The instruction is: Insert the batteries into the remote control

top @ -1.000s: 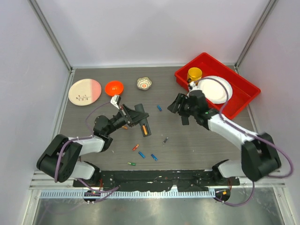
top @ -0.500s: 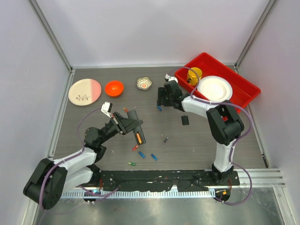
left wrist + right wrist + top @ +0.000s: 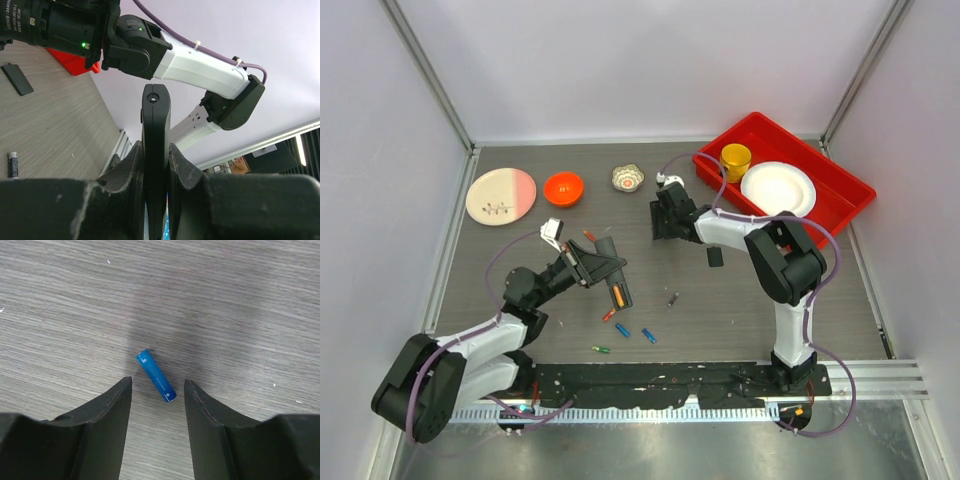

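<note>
My left gripper (image 3: pixel 600 262) is shut on the remote control (image 3: pixel 623 290), a slim black bar held off the table left of centre, with an orange battery (image 3: pixel 616 294) showing in its recess. In the left wrist view the remote control (image 3: pixel 155 125) stands edge-on, clamped between both fingers (image 3: pixel 131 165). My right gripper (image 3: pixel 157 382) is open low over the table, and a blue battery (image 3: pixel 156 376) lies slanted between its fingertips, touching neither. From above, the right gripper (image 3: pixel 661 220) hides that battery. Loose batteries lie near the front: orange (image 3: pixel 609 314), blue (image 3: pixel 622 329), blue (image 3: pixel 647 335), green (image 3: pixel 601 349).
A small flat black piece (image 3: pixel 714 257) and a thin grey bit (image 3: pixel 672 298) lie right of centre. A red tray (image 3: pixel 840 215) at the back right holds a yellow cup (image 3: pixel 735 158) and white plate (image 3: pixel 778 188). An orange bowl (image 3: pixel 563 187), pink plate (image 3: pixel 501 194) and small patterned bowl (image 3: pixel 628 178) sit along the back.
The right arm came down and slightly left to the blue battery. The left arm drew the remote slightly nearer.
</note>
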Available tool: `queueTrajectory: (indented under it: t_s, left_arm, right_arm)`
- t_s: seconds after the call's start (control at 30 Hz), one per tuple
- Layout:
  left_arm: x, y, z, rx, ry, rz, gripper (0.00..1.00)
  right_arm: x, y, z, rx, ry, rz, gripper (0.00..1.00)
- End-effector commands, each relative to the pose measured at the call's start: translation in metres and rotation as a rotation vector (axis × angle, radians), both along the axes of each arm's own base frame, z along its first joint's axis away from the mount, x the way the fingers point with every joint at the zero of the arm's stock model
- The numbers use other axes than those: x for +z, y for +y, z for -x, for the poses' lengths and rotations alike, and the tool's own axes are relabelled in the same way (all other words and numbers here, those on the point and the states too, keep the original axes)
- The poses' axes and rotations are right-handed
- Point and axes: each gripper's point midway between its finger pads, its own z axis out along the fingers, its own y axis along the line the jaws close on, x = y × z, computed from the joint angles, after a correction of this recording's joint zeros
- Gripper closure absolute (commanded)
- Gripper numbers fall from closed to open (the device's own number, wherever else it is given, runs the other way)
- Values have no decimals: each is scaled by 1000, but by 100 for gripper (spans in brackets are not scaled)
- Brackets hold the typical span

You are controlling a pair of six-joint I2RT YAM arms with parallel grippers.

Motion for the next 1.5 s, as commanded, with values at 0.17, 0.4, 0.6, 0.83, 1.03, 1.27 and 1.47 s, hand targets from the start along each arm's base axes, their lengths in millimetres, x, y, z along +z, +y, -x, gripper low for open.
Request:
queueTrajectory:
  t_s: [0.17,0.4,0.6,0.83,1.03,1.27,1.47]
  left_arm:
    - [22,-1,0,-12,-83,36,100]
    - [20,-2,0,-18,-80,38,100]
    - [19,-2,0,-20,-76,37,100]
    - [17,-3,-1,-22,-66,35,100]
    - [17,-2,-11,13,-52,46,100]
    - [21,-8,-26,37,-65,55,100]
    - [9,-17,-38,52,-41,54,100]
  right_arm:
    - [-5,-9,1,7,-17,87,58]
    - [-10,-11,7,-15,-4,88,77]
    - [-11,-8,8,-3,-6,101,77]
    - [-21,-13,7,-39,29,143,99]
    - [70,-19,27,-105,-105,-16,99]
    - [190,0,140,88,-155,-171,99]
    - [246,14,221,312,-28,-374,99]
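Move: The blue battery lies almost between the right hand's open fingertips: its middle is about 2 cm ahead, 1 cm left and 1 cm below. The dark cover lies some 7 cm back and 11 cm right, the patterned bowl 14 cm ahead and 7 cm left, both slightly lower; the left hand's remote is roughly 23 cm back, 9 cm left and 21 cm higher. From the left hand the blue battery lies about 23 cm ahead, 8 cm right and 22 cm below. The blue battery is pinched near one end as the right fingers close around it, the hand easing barely 1 cm left meanwhile. The right hand then lifts it fast, about 23 cm up and 17 cm back towards the remote, the wrist turning some 25 degrees. The left hand keeps its grip on the remote and late on carries it about 3 cm forward. ##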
